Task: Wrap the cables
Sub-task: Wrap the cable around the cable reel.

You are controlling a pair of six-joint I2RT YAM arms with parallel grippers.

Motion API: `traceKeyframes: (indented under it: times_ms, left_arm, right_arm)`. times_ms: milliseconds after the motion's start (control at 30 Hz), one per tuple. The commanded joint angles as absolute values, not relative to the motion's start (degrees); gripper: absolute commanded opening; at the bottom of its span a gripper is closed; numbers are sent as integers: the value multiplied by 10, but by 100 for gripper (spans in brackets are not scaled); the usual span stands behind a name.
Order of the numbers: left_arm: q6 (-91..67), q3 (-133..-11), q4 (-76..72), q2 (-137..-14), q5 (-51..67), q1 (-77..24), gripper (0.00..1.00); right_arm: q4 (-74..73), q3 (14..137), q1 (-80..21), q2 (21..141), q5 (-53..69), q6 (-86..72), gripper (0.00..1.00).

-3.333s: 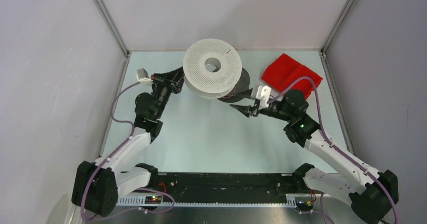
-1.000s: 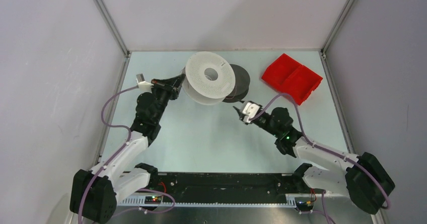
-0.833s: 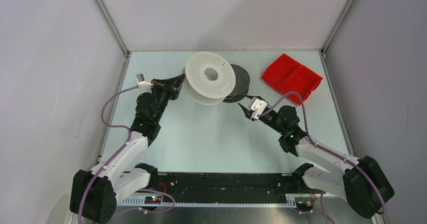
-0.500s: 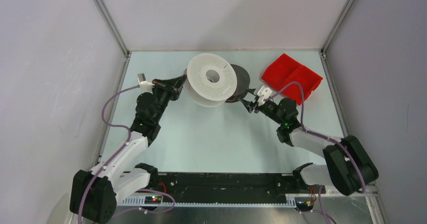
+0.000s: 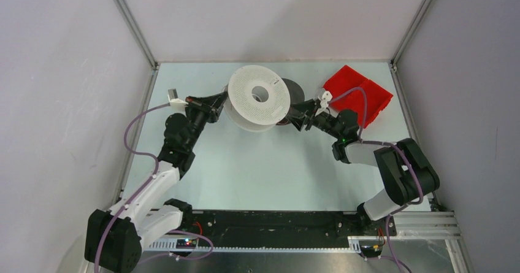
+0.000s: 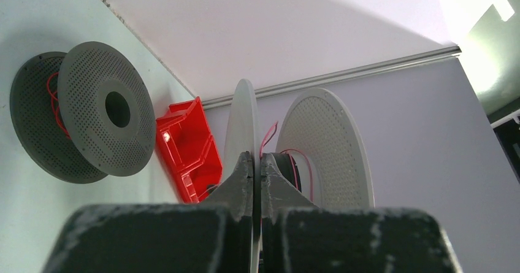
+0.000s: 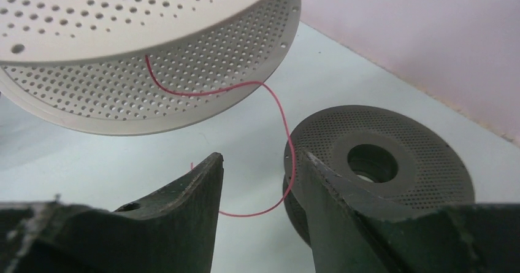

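Note:
My left gripper (image 5: 219, 100) is shut on the near flange of the white spool (image 5: 260, 97) and holds it raised and tilted; in the left wrist view the flange (image 6: 241, 121) sits edge-on between the closed fingers (image 6: 257, 162). A thin red filament (image 7: 279, 110) hangs from the white spool (image 7: 141, 40) and curves down beside the dark grey spool (image 7: 380, 156), which lies on the table (image 5: 296, 94). My right gripper (image 7: 258, 157) is open with the strand looping between its jaws, close to the right finger. It sits just right of the spools (image 5: 298, 116).
A red bin (image 5: 358, 95) stands at the back right, behind the right wrist; it also shows in the left wrist view (image 6: 187, 147). Grey walls enclose the pale table (image 5: 257, 169) on three sides. The dark grey spool (image 6: 104, 116) carries a little red filament.
My right gripper has moved from the table's middle back and down to just right of the two spools. The white spool sits lower than 3.3 s ago; the left gripper keeps its hold.

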State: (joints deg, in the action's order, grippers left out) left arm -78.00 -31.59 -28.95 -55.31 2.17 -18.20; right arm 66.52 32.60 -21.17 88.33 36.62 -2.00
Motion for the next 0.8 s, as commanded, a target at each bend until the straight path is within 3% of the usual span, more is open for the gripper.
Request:
traceKeyframes:
  times_ms: [0,33,100,133,200,500,767]
  left_arm:
    - [-797,-346,-338,-529,25,-180,0]
    - [-797,-346,-338,-530,22,-179,0]
    - [-796,-346,-339,-529,17,-179,0]
    - [-796,-345,-339,-528,13,-180,0]
    - [-793,-343,-338,-524,-4,-179,0]
    - [-728,-369,-339,-523,-61,-168,0]
    - [-718,-370,-338,-522,-60,-168,0]
  right_arm:
    - [720,346,-210,906,395,-80,52]
    - [717,346,-210,907,394,-86,51]
    - [706,346,-212,906,393,-91,38]
    - [702,346,-214,904,392,-96,18]
    - [682,343,-222,890,390,-104,0]
    - [387,324,-358,711,262,49,0]
    - [370,325,-391,667,268,54,0]
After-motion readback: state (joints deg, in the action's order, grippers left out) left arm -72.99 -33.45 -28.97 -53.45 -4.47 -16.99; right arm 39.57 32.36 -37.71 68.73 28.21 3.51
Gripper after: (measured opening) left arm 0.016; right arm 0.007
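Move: The red cable hanging from the white cable reel passes almost between the right hand's open fingers, about 1 cm farther out, 1 cm to the left and 1 cm below. The white reel's middle lies about 12 cm to that hand's left, 1 cm ahead and some 10 cm higher; the dark reel stands about 7 cm ahead, 2 cm left and 15 cm below. From the left hand, the cable is about 20 cm right, 2 cm back and 10 cm lower. Sinking about 1 cm, the right hand shuts its half-open fingers on the hanging cable, then draws it back about 9 cm, also leftward and up, around the near side of the white reel. The left hand keeps its pinch on the reel's flange, carrying the reel slightly left and up with a small counter-clockwise turn. ##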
